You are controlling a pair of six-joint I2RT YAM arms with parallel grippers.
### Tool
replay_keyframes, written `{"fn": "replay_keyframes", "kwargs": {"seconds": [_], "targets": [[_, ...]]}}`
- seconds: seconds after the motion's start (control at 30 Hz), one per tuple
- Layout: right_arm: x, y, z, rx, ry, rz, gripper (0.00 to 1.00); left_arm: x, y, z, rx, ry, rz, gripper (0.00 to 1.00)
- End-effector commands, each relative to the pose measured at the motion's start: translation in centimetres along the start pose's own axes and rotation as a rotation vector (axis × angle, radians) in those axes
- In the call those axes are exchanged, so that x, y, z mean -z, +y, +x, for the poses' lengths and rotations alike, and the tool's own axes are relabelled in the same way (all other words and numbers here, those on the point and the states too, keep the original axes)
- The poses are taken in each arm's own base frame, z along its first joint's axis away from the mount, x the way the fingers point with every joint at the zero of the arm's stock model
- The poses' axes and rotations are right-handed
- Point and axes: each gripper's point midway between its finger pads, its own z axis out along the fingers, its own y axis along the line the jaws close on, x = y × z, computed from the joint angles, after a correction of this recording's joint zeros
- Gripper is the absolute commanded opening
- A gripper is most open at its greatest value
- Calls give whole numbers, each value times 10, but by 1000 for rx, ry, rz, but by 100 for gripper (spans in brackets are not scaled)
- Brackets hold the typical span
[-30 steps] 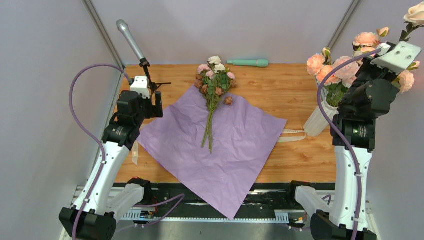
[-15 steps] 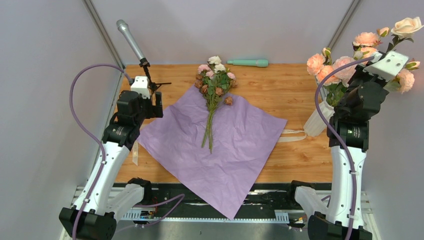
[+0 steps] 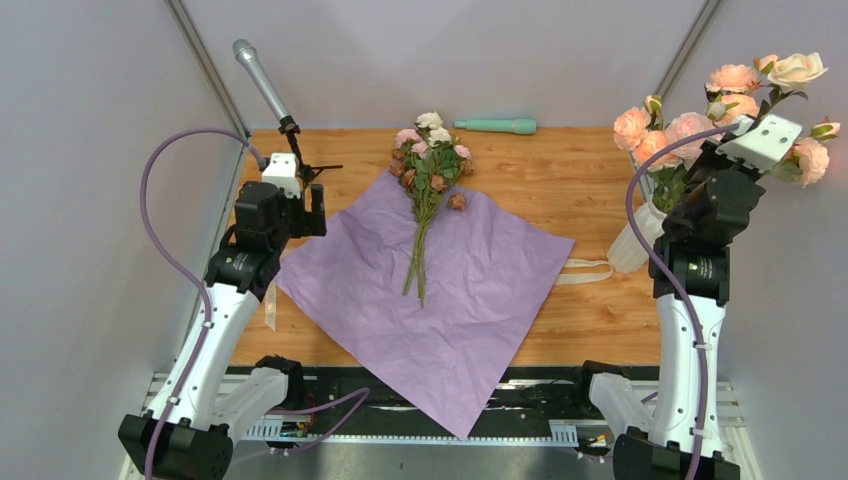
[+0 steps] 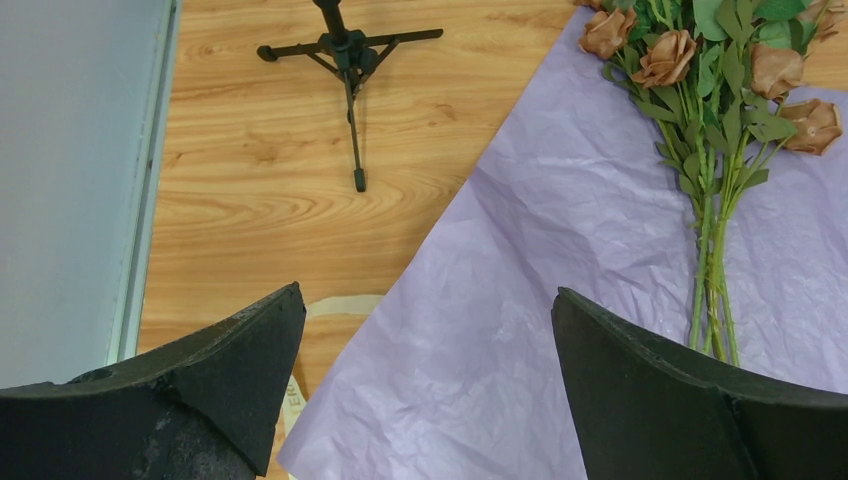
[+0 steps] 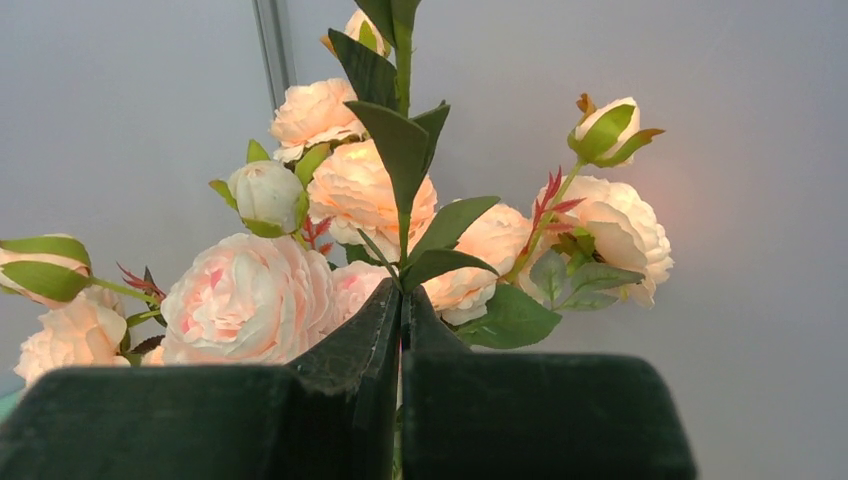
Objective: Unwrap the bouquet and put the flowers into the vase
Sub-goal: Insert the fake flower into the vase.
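Observation:
The bouquet lies opened out: lilac crinkled paper (image 3: 450, 300) is spread flat on the table, and the flowers (image 3: 430, 160), small pink, white and brown roses on thin green stems, lie on it. The same flowers (image 4: 715, 110) show in the left wrist view. My left gripper (image 4: 428, 295) hangs open over the paper's left edge, holding nothing. The white ribbed vase (image 3: 633, 245) stands at the right, partly behind my right arm. Above it my right gripper (image 5: 402, 300) is shut on the green stem of a peach rose branch (image 5: 403, 60), topped by a cream rose (image 3: 800, 68).
Large peach-orange roses (image 3: 680, 135) fill the vase. A microphone on a small tripod (image 3: 262, 80) stands at the back left, and a mint-green cylinder (image 3: 497, 126) lies at the back. Cream ribbon (image 3: 590, 270) lies beside the paper's right corner, with more ribbon (image 4: 330, 305) at the left.
My right arm has carried the held rose branch down and to the left, toward the other roses over the vase. The left arm, paper and flowers have not moved.

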Motion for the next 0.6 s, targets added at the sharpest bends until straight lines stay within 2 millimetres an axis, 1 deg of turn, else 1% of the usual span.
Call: {"fn": "replay_keyframes", "kwargs": {"seconds": [0.0,0.2,0.27,0.57], "targets": [[3,2,7,-25,7,-16,0,1,0,-3,-15,-17,3,100],[3,8,23,-30,38,-38,0,1,-1,-3,-14,-16,6,100],[2,10,31,-29,55,-39,0,1,-1,-3,-14,-16,8,100],[3,12,59,-22,110,-36,0,1,-1,-2,-12,-16,7,100]]}}
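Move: The right gripper already holds the cream rose upright by its stem. From it, the vase stands some 34 cm below, only about 2 cm ahead and 2 cm to the left. The peach roses in the vase crowd about 11 cm straight ahead and a little lower, and the ribbon lies roughly 14 cm left, 2 cm back and 45 cm down. From the idle left hand the vase is about 70 cm right, 2 cm back and 14 cm lower. Keep the right fingers shut on the cream rose's stem and lower it towards the vase by about 5 cm, easing a centimetre or so forward on the way, close in beside the peach roses. Let the fingertips tip down by roughly 5 degrees as the hand sinks, and slow down near the end. ##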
